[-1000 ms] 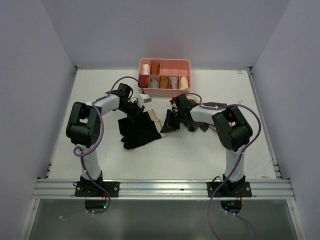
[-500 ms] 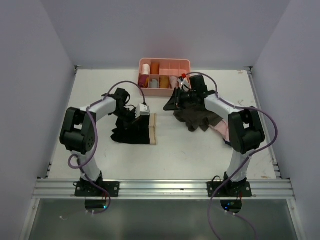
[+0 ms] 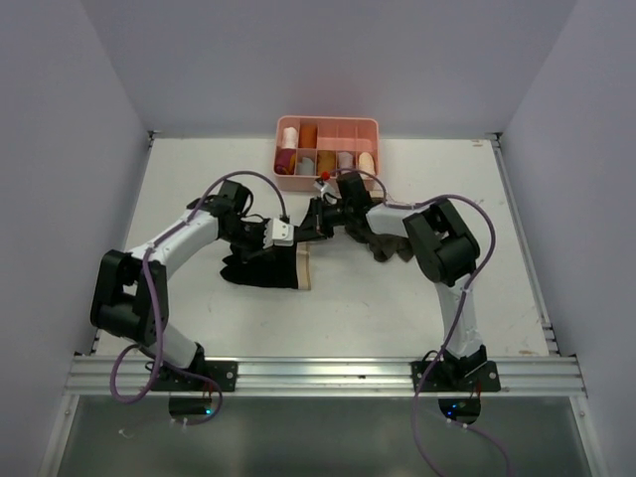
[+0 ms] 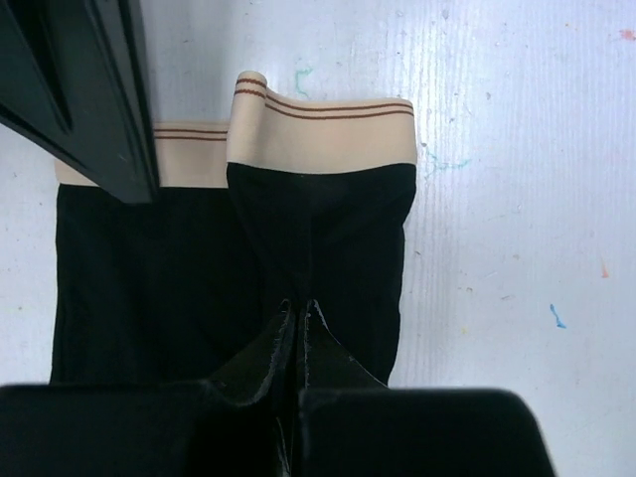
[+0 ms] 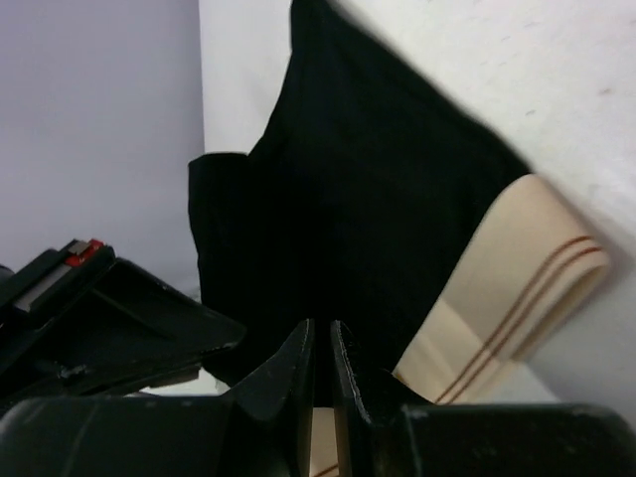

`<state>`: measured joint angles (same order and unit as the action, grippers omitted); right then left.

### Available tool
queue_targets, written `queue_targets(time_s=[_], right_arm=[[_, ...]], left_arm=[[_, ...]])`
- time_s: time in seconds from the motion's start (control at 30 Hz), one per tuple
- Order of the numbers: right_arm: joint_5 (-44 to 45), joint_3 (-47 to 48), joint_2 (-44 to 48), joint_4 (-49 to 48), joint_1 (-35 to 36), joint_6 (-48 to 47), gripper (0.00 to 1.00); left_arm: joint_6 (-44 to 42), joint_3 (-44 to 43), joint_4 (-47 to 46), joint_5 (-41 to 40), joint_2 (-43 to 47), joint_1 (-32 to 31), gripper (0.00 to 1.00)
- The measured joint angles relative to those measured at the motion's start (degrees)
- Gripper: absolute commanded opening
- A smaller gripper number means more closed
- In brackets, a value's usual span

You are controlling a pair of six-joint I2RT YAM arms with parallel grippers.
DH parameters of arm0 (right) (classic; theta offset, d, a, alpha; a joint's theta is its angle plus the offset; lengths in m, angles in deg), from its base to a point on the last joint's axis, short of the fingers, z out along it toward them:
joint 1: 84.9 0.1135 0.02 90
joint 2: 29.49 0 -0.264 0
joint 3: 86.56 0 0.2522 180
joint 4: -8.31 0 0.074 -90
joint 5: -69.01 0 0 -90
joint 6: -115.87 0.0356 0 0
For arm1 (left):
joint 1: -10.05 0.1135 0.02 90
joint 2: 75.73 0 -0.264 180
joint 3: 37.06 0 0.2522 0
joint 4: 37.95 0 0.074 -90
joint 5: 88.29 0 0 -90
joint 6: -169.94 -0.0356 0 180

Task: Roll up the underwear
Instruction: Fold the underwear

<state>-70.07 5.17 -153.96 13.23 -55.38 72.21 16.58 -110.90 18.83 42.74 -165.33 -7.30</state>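
Note:
The underwear (image 3: pixel 260 268) lies on the white table, black with a beige waistband (image 3: pixel 304 269) on its right edge. My left gripper (image 3: pixel 270 241) is over its middle. In the left wrist view the left gripper (image 4: pixel 299 310) is shut on a raised fold of the black cloth (image 4: pixel 159 288), below the striped waistband (image 4: pixel 323 134). My right gripper (image 3: pixel 305 230) reaches in from the right at the far right corner. In the right wrist view the right gripper (image 5: pixel 323 333) is shut above the black cloth (image 5: pixel 358 219), with the waistband (image 5: pixel 517 268) folded beside it.
A pink tray (image 3: pixel 328 125) with several rolled garments stands at the back centre. An olive-brown garment (image 3: pixel 385 241) lies right of the underwear under the right arm. The two grippers are close together; the right one shows in the left wrist view (image 4: pixel 89 89).
My right gripper has swung left over the underwear's far right corner. My left arm has shifted and its gripper stays on the underwear, which is pinched up in a fold.

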Motion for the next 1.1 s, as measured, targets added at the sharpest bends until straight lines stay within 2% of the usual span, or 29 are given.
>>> queue_targets(time_s=[0.3,0.47,0.8,1.1], right_arm=[[-2.5,-6.7,0.0,-6.9,3.1,3.5,0.15],[-4.0,-7.0,-1.2,-9.2,4.1,5.7,0.15],[-4.7,-5.3,-3.4,2.7,4.3,-3.2,0.13],[-7.1,-3.8,-3.9,8.7,4.3,-8.0,0.13]], left_arm=[[-0.9,0.7,-0.3,-0.3,1.6,-0.3,0.00],[-0.8,0.8,-0.3,-0.3,3.5,-0.4,0.00],[3.9,-3.4,-2.6,-0.5,2.9,-0.4,0.00],[6.8,-5.4,-7.2,-2.0,-0.2,-0.4,0.00]])
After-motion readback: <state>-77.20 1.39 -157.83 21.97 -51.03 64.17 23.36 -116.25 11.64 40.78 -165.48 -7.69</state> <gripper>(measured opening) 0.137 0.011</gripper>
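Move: Already pinching the folded-over layer of the black underwear, the left hand has the far edge of the layer beneath about 8 cm ahead and 6 cm below, and the folded-over part of the beige waistband roughly 9 cm right and 1 cm back. From the right hand that waistband part lies some 8 cm back, level sideways and 5 cm down; the pink box is about 18 cm ahead and 6 cm right, and the grey cloth 21 cm right, level with the hand. Bringing the fingers in under the raised layer at the waistband, the right hand draws back about 8 cm and sinks about 5, almost to the table, turning some 15 degrees counter-clockwise with its nearly shut fingers unchanged. The left hand keeps its pinch, lifts the layer 3 to 4 cm, then carries it about 5 cm forward over the layer beneath. ##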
